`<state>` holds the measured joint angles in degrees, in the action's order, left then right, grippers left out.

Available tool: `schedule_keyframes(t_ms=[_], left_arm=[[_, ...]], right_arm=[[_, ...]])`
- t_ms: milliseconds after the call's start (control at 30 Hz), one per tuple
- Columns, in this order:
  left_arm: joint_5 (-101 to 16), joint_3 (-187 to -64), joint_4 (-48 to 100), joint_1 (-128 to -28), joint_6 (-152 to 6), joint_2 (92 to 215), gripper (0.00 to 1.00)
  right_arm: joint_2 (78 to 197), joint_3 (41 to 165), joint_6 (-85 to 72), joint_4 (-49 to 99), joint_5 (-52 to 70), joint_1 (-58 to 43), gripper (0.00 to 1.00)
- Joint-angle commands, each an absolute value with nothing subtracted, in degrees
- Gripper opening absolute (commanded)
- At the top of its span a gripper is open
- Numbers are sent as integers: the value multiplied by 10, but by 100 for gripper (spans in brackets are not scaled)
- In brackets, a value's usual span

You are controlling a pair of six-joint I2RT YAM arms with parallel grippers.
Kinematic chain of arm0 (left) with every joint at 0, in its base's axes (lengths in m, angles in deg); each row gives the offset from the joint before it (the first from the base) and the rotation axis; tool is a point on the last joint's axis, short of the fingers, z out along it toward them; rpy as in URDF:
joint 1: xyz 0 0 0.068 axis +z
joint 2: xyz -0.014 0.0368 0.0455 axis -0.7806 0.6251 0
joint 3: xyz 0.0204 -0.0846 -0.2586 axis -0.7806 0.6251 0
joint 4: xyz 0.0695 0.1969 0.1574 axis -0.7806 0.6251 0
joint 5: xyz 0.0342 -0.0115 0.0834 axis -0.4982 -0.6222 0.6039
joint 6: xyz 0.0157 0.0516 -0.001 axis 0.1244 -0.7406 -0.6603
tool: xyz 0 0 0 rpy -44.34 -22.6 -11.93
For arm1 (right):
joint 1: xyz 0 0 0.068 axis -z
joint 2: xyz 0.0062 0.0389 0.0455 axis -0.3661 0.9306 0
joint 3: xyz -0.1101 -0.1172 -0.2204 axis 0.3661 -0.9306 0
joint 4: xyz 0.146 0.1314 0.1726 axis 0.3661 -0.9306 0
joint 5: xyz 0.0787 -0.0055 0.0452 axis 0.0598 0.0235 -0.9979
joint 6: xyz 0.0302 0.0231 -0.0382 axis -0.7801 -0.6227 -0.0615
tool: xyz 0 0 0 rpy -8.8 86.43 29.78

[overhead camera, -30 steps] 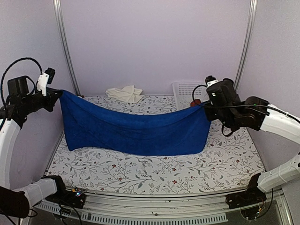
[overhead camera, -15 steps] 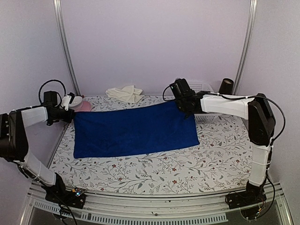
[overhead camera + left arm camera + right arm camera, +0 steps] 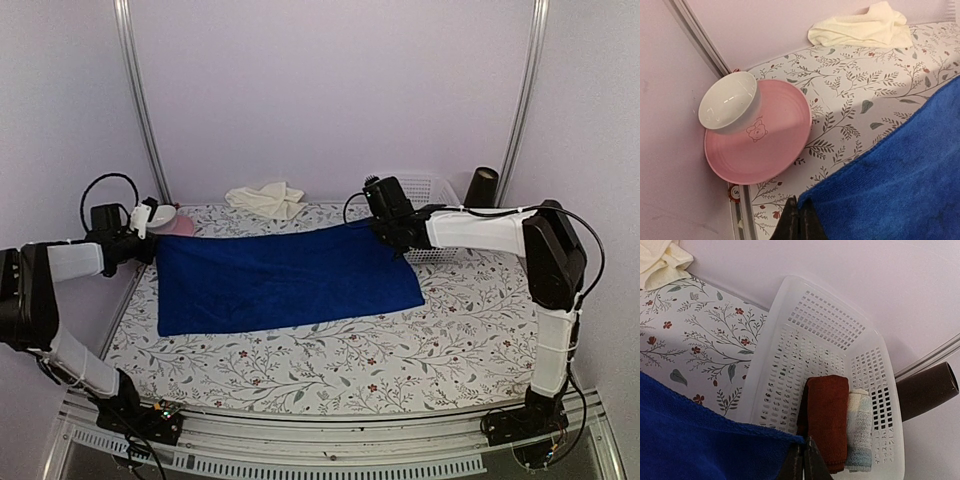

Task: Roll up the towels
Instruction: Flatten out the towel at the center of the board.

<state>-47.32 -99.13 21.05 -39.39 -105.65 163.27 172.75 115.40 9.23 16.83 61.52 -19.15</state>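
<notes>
The royal blue towel [image 3: 290, 280] is spread out over the middle of the flowered table, its far edge still held up. My left gripper [image 3: 150, 243] is above the table at its far left corner and shut on that corner; in the left wrist view the closed gripper [image 3: 800, 220] pinches the blue towel [image 3: 900, 180] at its tip. My right gripper [image 3: 386, 232] is shut on the far right corner, and the right wrist view shows this gripper [image 3: 804, 456] closed on the blue towel's [image 3: 690, 440] edge. The cream towel [image 3: 265, 198] lies crumpled by the back wall, untouched.
A pink plate [image 3: 765, 145] carrying a white bowl [image 3: 730, 102] sits in the back left corner beside my left gripper. A white perforated basket [image 3: 790, 340] at the back right holds a dark red roll [image 3: 827, 410] and a pale roll [image 3: 860, 430]. A dark cylinder [image 3: 483, 186] stands to the right of it.
The blue towel hung stretched in the air between both raised grippers a second ago; both arms have come down and back, and its far corners are still pinched and held up off the table.
</notes>
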Motion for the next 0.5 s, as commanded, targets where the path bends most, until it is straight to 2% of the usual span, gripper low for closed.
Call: schedule_keyframes(t_ms=[0,300,467], left_arm=[[-484,-980,209,-388,-1076,1548,0],[-456,-977,387,-353,-1083,1372,0],[-475,-1006,486,-323,-1082,1279,0]], right_arm=[[1631,1086,91,185,600,-215,2],[1468,942,69,181,611,-299,2],[1385,919,49,163,653,-348,2]])
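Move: Each hand already pinches a far corner of the blue towel. The board's centre, where the towel is to be laid, is about 41 cm right of the left hand, 3 back and 13 below; from the right hand it is roughly 10 cm left, 10 back and 15 below. The pink plate stands 15 cm ahead of the left hand, 3 to its left, on the board; the white basket stands some 12 cm ahead and 12 right of the right hand. Both hands keep their shut grip on the towel's far corners and swing them up and back off the board. The left mostly rises, about 12 cm, tipping up some 10 degrees while drawing back 8 or so, away from the plate. The right mainly pulls back roughly 14 cm, away from the basket, climbing about 7 and turning a little counter-clockwise. ##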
